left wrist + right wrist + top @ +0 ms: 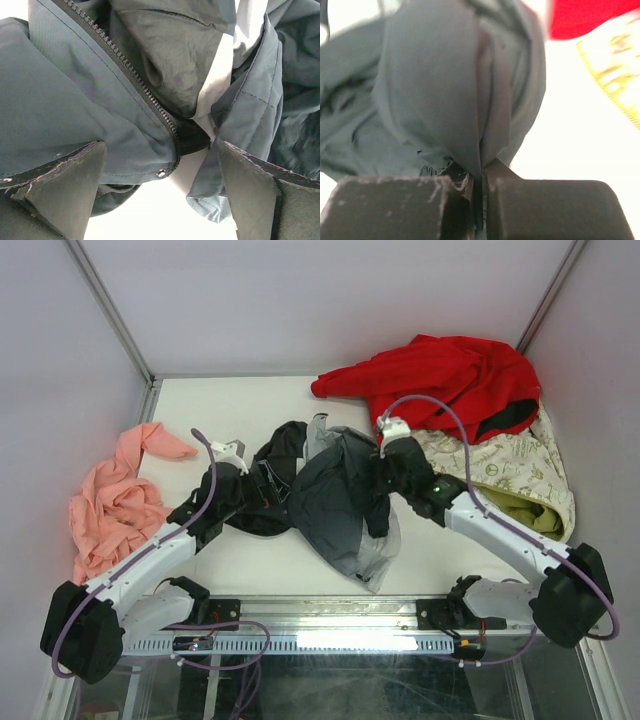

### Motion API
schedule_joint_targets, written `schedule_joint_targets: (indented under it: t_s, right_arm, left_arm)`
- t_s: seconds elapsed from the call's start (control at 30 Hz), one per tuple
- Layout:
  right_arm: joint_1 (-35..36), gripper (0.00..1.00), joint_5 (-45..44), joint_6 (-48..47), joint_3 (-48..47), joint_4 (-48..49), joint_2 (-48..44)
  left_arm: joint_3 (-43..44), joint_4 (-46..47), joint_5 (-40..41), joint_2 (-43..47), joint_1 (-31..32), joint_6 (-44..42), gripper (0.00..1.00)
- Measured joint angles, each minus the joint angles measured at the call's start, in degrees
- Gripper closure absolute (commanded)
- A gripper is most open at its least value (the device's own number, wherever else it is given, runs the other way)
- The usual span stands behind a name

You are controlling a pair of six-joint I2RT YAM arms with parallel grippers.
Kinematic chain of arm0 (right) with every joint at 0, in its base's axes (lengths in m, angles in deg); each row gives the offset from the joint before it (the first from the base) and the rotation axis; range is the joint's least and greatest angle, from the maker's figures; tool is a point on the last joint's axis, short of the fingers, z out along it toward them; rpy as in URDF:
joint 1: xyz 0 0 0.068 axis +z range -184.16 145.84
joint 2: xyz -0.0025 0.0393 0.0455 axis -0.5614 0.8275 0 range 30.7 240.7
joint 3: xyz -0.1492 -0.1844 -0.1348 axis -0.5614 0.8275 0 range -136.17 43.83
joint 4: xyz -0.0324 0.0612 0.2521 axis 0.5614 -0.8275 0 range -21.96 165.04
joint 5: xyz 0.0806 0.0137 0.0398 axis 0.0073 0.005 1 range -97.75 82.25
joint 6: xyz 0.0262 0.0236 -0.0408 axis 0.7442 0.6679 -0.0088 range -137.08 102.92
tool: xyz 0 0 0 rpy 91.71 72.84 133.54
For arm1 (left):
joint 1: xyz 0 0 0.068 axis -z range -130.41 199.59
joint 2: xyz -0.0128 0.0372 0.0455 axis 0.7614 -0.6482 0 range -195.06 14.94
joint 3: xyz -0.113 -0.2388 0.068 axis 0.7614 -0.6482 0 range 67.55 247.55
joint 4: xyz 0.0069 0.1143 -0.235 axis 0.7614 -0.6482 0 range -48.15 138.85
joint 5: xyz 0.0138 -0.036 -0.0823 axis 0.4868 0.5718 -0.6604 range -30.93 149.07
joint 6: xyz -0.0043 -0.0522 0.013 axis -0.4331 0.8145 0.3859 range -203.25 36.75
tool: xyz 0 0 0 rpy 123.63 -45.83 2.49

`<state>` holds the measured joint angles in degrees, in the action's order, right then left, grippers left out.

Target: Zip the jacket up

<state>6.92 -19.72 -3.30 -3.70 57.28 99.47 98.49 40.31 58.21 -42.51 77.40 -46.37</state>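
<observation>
The jacket lies crumpled in the middle of the table, dark charcoal with light grey parts. In the left wrist view its dark zipper runs diagonally down to a hem corner with a metal snap. My left gripper stands open just in front of that corner, with jacket fabric and some bare table showing between its fingers. My right gripper is shut on a fold of the jacket's thin grey fabric, which hangs lifted above the table. From above, the right gripper sits at the jacket's right side, the left gripper at its left.
A red garment lies at the back right, partly over a cream patterned cloth. A pink cloth is bunched at the left edge. White walls and metal posts bound the table on three sides.
</observation>
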Motion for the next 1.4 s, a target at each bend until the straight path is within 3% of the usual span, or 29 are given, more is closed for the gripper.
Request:
schedule_joint_targets:
  t_s: [0.2,0.33,0.5,0.57,0.63,0.83,1.1,1.4]
  right_arm:
    - [-8.63,1.00,-2.86,-3.63,-7.26,0.83,-1.01]
    - [-13.55,0.87,-2.10,-4.44,-12.41,2.10,0.92]
    - [-16.55,0.55,-1.33,-5.25,-22.93,1.77,10.75]
    - [-16.55,0.38,0.55,-5.57,-23.65,1.60,12.57]
    - [-15.76,0.28,1.95,-5.95,-22.77,0.52,12.72]
    - [-10.27,0.10,6.97,-7.87,-17.38,-2.67,7.69]
    - [2.91,0.04,10.14,-7.54,-9.84,-2.01,-1.51]
    - [20.83,0.02,4.44,-3.39,0.07,1.68,5.66]
  left_arm:
    - [-0.22,-0.07,1.36,2.10,0.00,0.02,0.01]
    - [-0.22,-0.17,2.05,2.58,-0.02,0.02,0.01]
    - [-0.22,-1.73,2.36,3.37,0.00,0.02,0.01]
    - [-0.22,-2.45,2.43,3.72,0.00,0.00,0.01]
    - [-0.20,-3.10,2.49,4.00,0.00,0.00,0.01]
    - [0.31,-4.28,2.62,4.09,0.00,-0.22,0.01]
    - [1.18,-4.46,3.80,2.45,-0.02,-0.28,0.01]
    - [2.60,-3.89,3.30,-1.31,-0.02,-0.28,0.01]
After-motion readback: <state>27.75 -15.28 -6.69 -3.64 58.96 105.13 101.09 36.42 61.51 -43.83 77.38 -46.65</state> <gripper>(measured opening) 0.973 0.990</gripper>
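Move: Bare table just right of the dark jacket, where the fold held in the right fingers is taken, lies about 4 cm ahead of that hand, 9 cm right and 8 cm below. Beyond it, the red garment's middle is roughly 17 cm ahead and 14 cm right; the patterned cloth's is level and 22 cm right. The jacket's near front panel sits about 9 cm back and 10 cm left. From the left hand, the bare patch is about 6 cm ahead and 31 cm right. Flinging the still-pinched jacket fold forward and up, about 13 cm out and 11 cm up and somewhat right, the right hand opens its fingers at the far end and lets go. Empty and opening wide, it sweeps back about 23 cm, left and down to above the near front panel, turning some 40 degrees counter-clockwise. The left hand hovers open above the zip's lower end. ##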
